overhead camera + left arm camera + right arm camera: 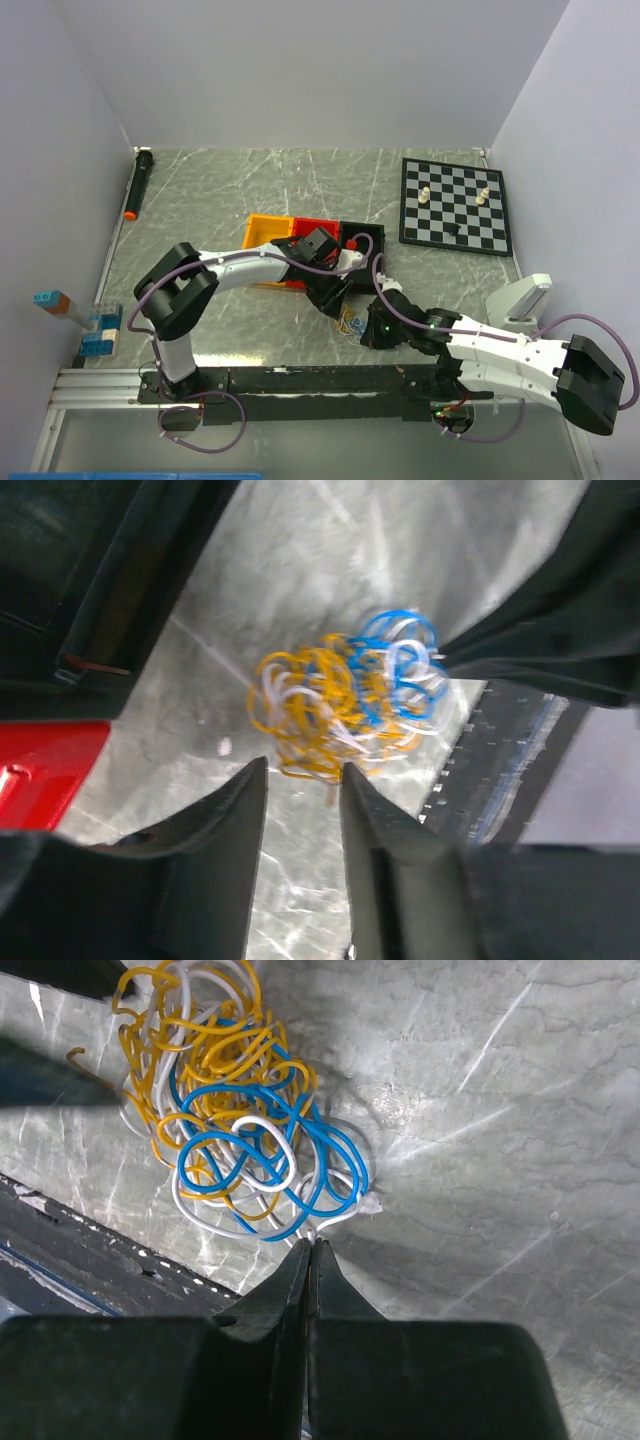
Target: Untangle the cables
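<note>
The cables (350,322) are one small tangle of thin yellow, blue and white wires lying on the marble table between my two grippers. In the left wrist view the tangle (345,695) lies just past my left gripper (305,770). Its jaws stand apart, with bare table between them and the lowest yellow loops at their tips. In the right wrist view my right gripper (312,1245) is shut, its tips pinching a white strand at the near edge of the tangle (235,1130). From above, the left gripper (335,300) and right gripper (372,330) meet over the wires.
Yellow (268,232), red (315,228) and black (365,238) bins sit just behind the left arm. A chessboard (455,205) with a few pieces lies at the back right. A black marker (138,185) lies at the far left, toy blocks (95,330) stand near left, and a black rail (300,378) runs along the near edge.
</note>
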Tool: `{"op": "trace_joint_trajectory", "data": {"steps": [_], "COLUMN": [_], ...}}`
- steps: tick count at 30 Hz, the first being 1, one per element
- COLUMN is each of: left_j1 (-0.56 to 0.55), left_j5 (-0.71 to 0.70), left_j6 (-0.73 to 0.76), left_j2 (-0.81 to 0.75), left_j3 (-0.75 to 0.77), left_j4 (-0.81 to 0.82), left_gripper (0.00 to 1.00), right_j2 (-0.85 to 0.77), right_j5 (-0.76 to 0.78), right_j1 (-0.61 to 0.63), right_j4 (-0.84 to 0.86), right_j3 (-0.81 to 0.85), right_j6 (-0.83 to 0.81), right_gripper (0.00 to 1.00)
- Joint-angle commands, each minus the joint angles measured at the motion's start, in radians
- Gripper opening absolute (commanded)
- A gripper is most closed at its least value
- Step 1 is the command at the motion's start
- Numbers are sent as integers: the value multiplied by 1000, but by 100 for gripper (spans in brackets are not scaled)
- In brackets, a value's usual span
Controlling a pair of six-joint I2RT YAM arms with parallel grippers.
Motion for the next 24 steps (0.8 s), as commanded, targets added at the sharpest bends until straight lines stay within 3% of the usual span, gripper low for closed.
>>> {"op": "trace_joint_trajectory", "data": {"steps": [1, 7, 18, 24], "left_j1": [-5, -5, 15, 116], "left_j5": [-42, -64, -100, -165], "left_j6": [23, 49, 229, 281], "left_j2": [18, -1, -173, -320], "left_j3": [29, 31, 43, -3], "left_j4": [20, -8, -282, -382], "left_gripper": [33, 1, 1, 1], "right_j2": [-26, -14, -11, 23], "right_j5": [-5, -7, 9, 26], "right_j1": [-8, -9, -11, -11], "right_j4": [16, 26, 3, -20], "right_j3": [-13, -13, 4, 51], "right_j6": [1, -5, 1, -3], "right_gripper": [0, 0, 0, 0]}}
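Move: Just beyond the left fingertips, the cable tangle's middle lies about 3 cm to their right, 2 cm back and 2 cm below, its orange edge already between the open fingers. The black box is some 12 cm ahead and 6 cm to the right of the left hand, the red box about 12 cm ahead and 5 cm to its left. From the right hand, already shut on a white strand, the tangle is roughly 5 cm left, 2 cm ahead and slightly lower. Sinking about 1 cm at the tangle's orange edge, the left hand shuts its half-open fingers on an orange strand, lingers low, then draws it away to the left by some 5 cm while rising about as much, with a slight wrist tilt. The right hand stays put near the table, keeping its pinch on the white strand against the pull. ##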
